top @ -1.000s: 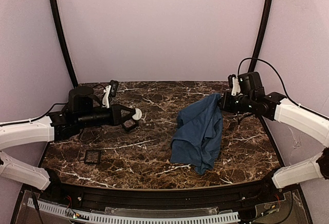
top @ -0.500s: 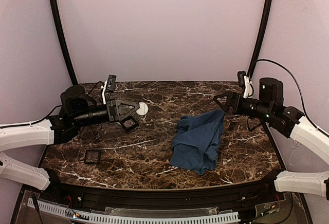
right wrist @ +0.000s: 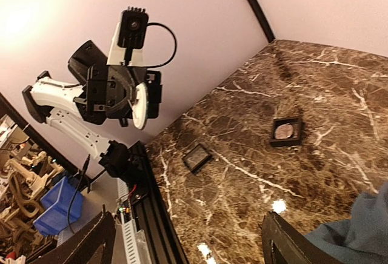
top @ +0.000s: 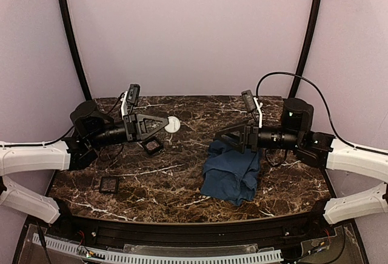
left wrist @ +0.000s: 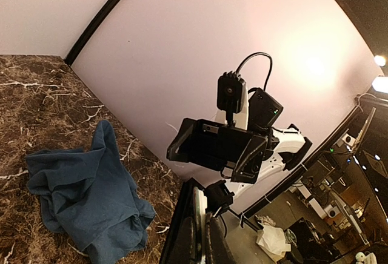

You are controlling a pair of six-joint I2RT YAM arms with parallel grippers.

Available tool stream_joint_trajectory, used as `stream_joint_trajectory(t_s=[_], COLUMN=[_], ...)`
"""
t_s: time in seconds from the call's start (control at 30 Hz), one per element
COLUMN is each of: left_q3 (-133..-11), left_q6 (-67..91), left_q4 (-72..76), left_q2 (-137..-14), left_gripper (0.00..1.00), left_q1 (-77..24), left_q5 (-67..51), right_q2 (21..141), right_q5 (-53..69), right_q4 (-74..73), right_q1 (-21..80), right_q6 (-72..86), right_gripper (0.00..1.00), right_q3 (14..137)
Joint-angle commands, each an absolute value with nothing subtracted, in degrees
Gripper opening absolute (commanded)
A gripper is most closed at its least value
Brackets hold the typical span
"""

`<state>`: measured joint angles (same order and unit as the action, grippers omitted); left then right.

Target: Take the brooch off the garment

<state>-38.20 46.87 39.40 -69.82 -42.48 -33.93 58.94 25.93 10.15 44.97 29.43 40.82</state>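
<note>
The garment, a crumpled blue cloth (top: pixel 233 168), lies on the marble right of centre; it also shows in the left wrist view (left wrist: pixel 85 191). My left gripper (top: pixel 165 125) hovers above the left of the table, shut on the brooch (top: pixel 173 125), a small pale round disc. That disc appears edge-on between the fingers (left wrist: pixel 200 201) and from across the table (right wrist: pixel 140 106). My right gripper (top: pixel 228 138) hangs over the cloth's upper left corner, open, with nothing between its fingers (right wrist: pixel 91 246).
Two small black square trays sit on the left half of the table: one (top: pixel 153 147) below my left gripper, with a greyish round piece in it (right wrist: pixel 286 129), the other (top: pixel 109 184) near the front edge. Purple walls close in the back and sides.
My right gripper opened and let go of the cloth, which dropped crumpled onto the table; that arm then swung left over it. My left gripper rose slightly with the disc.
</note>
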Motion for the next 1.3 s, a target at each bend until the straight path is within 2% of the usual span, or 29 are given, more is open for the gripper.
stream_joint_trajectory(t_s=[0.0,0.17,0.3,0.67,1.27], left_q3=[-36.9,-36.5,-36.3,-36.5,-36.7], left_q6=[48.1,47.9,47.8,46.9,46.9], left_q4=[43.4,43.3,43.6,42.3,43.1], left_q2=[-69.9,-69.8,-69.8,-69.9,-70.4], left_gripper=[0.01,0.01,0.01,0.01,0.01], left_q1=[-42.1,-42.1,-42.2,-42.2,-42.1], left_q5=[-36.5,-37.5,-39.0,-41.0,-42.5], right_q2=[64.1,70.0,73.9,80.5,86.7], right_q5=[29.8,31.9,34.4,38.9,41.4], right_q4=[19.6,22.8,26.6,29.3,31.2], right_q1=[49.9,52.8,53.7,55.3,55.5], right_q6=[30.0,30.2,31.6,33.4,35.9], right_gripper=[0.81,0.67,0.60,0.53,0.27], right_q3=[45.3,48.8,50.1,54.1,57.4])
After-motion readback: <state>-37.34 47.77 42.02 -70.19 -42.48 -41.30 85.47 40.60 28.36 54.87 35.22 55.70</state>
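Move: The left gripper already holds the brooch, whose disc sticks out about 2 cm to the right of its finger pads. The right gripper's open fingers are some 16 cm to the right of the left hand, a centimetre nearer and 2 cm lower. From the right hand the brooch is about 14 cm left, 1 cm back and 2 cm up. The garment lies 4 cm back, 5 cm right and 14 cm below the right hand. Bring the right gripper about 12 cm left towards the brooch, fast at first, then easing in, while drawing it back some 4 cm. Swing its wrist about 25 degrees counter-clockwise and narrow the wide-open fingers to a small gap around the disc's free edge. Keep the left grip shut, easing that hand 2 cm back with a slight clockwise turn. ##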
